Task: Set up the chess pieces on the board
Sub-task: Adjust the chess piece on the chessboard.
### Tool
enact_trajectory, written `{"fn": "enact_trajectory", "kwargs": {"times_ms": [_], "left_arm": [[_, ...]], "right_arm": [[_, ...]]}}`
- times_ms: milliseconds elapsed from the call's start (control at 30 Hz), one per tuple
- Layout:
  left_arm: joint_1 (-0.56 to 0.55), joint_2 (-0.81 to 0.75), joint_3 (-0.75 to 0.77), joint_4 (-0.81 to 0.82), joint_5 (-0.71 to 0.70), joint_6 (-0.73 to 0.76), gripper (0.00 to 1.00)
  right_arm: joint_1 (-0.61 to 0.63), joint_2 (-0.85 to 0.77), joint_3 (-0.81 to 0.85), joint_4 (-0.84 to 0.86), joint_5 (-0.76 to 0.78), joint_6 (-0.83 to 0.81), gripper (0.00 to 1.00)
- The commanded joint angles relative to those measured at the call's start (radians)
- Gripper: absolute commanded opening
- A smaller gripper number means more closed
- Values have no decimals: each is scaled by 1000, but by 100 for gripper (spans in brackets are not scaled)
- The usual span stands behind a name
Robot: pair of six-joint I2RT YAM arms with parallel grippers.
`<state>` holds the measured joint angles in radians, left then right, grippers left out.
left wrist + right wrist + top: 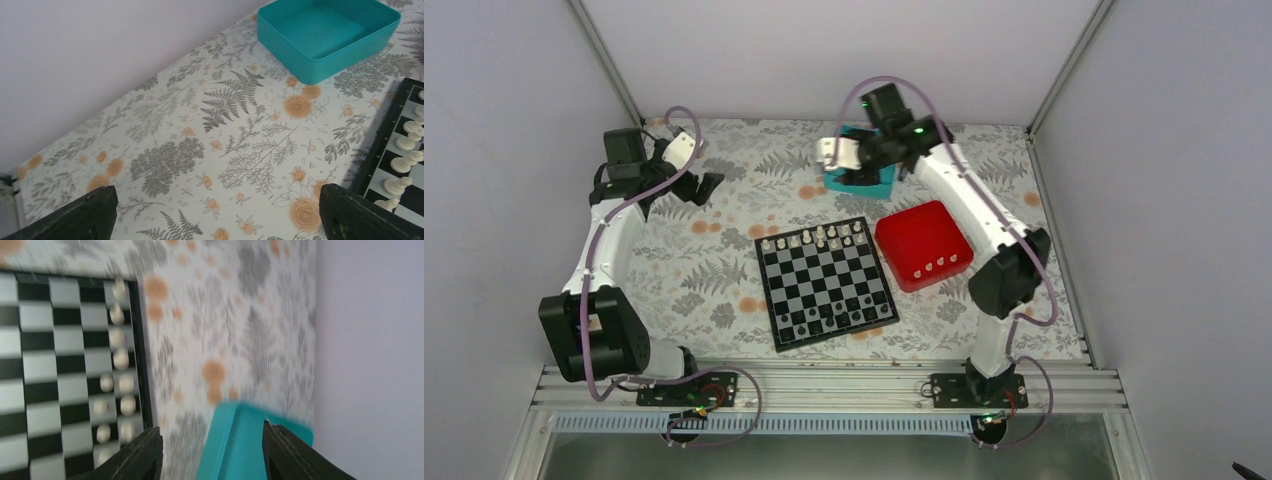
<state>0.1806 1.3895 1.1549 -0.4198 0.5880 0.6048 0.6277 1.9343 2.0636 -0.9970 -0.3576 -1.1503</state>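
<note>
The board point(826, 283) lies at the table's middle, with white chess pieces point(818, 238) along its far rows and dark ones along the near edge. Several more white pieces point(931, 266) rest in the red tray point(923, 243). My left gripper point(686, 186) hovers open at the far left, well away from the board point(387, 130), whose pieces point(406, 145) show at the right of its wrist view. My right gripper point(826, 152) is open and empty above the teal box point(235, 445), near the board's far edge point(141, 355) and its white pieces point(120, 360).
The teal box point(864, 180) stands behind the board by the back wall, and it looks empty in the left wrist view point(325, 35). The red tray sits right of the board. Walls close the table on three sides.
</note>
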Motion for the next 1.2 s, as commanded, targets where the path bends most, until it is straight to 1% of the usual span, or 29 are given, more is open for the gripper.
{"fn": "enact_trajectory", "kwargs": {"times_ms": [0, 100, 200, 300, 400, 500, 600, 700, 1000, 1167], "left_arm": [[-37, 45, 41, 4, 12, 9, 100], [-63, 83, 53, 11, -27, -3, 100], [-79, 109, 52, 23, -50, -8, 100], [-89, 129, 45, 48, -82, -18, 100], [-103, 150, 46, 50, -107, -20, 100], [-121, 155, 28, 60, -144, -17, 100], [-125, 152, 15, 63, -153, -16, 100], [-127, 149, 7, 60, -154, -16, 100], [-132, 155, -15, 77, -153, -27, 100], [-139, 158, -16, 80, -148, -33, 100]], "right_arm": [[-103, -86, -202, -35, 78, 13, 53], [-134, -145, -355, 48, 95, 19, 51], [-152, -138, -420, 100, 73, 37, 44], [-153, -82, -402, 110, 34, 55, 39], [-149, -5, -351, 104, -7, 55, 37], [-134, 82, -288, 103, -9, 61, 35], [-121, 155, -205, 58, 3, 60, 34], [-114, 188, -148, -6, -15, 46, 31], [0, 132, -261, -71, 26, 32, 31], [19, 142, -278, -54, 24, 52, 29]]}}
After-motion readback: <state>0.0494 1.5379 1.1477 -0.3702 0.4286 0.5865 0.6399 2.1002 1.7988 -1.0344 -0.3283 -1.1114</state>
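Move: High above the far edge of the chessboard, the right hand has the second front-row white pawn from the left about 4 cm back, in line sideways and some 21 cm below. Its neighbouring pawns stand about 3 cm left and 3 cm right of it, a tall back-row piece about 3 cm farther out, and the red box's middle 21 cm to its right. From the left hand that pawn lies about 29 cm right, 8 cm back and 19 cm below. Dropping some 18 cm towards the front-row white pawns, the right hand first swings about 10 cm right, then returns left about 8 cm, edging forward before drawing back about 7 cm. Its fingers tilt nearly 30 degrees to point more steeply down and narrow without shutting; no touch can be made out. The empty left hand sinks 6 cm, easing slightly right and forward, fingers wide open. ##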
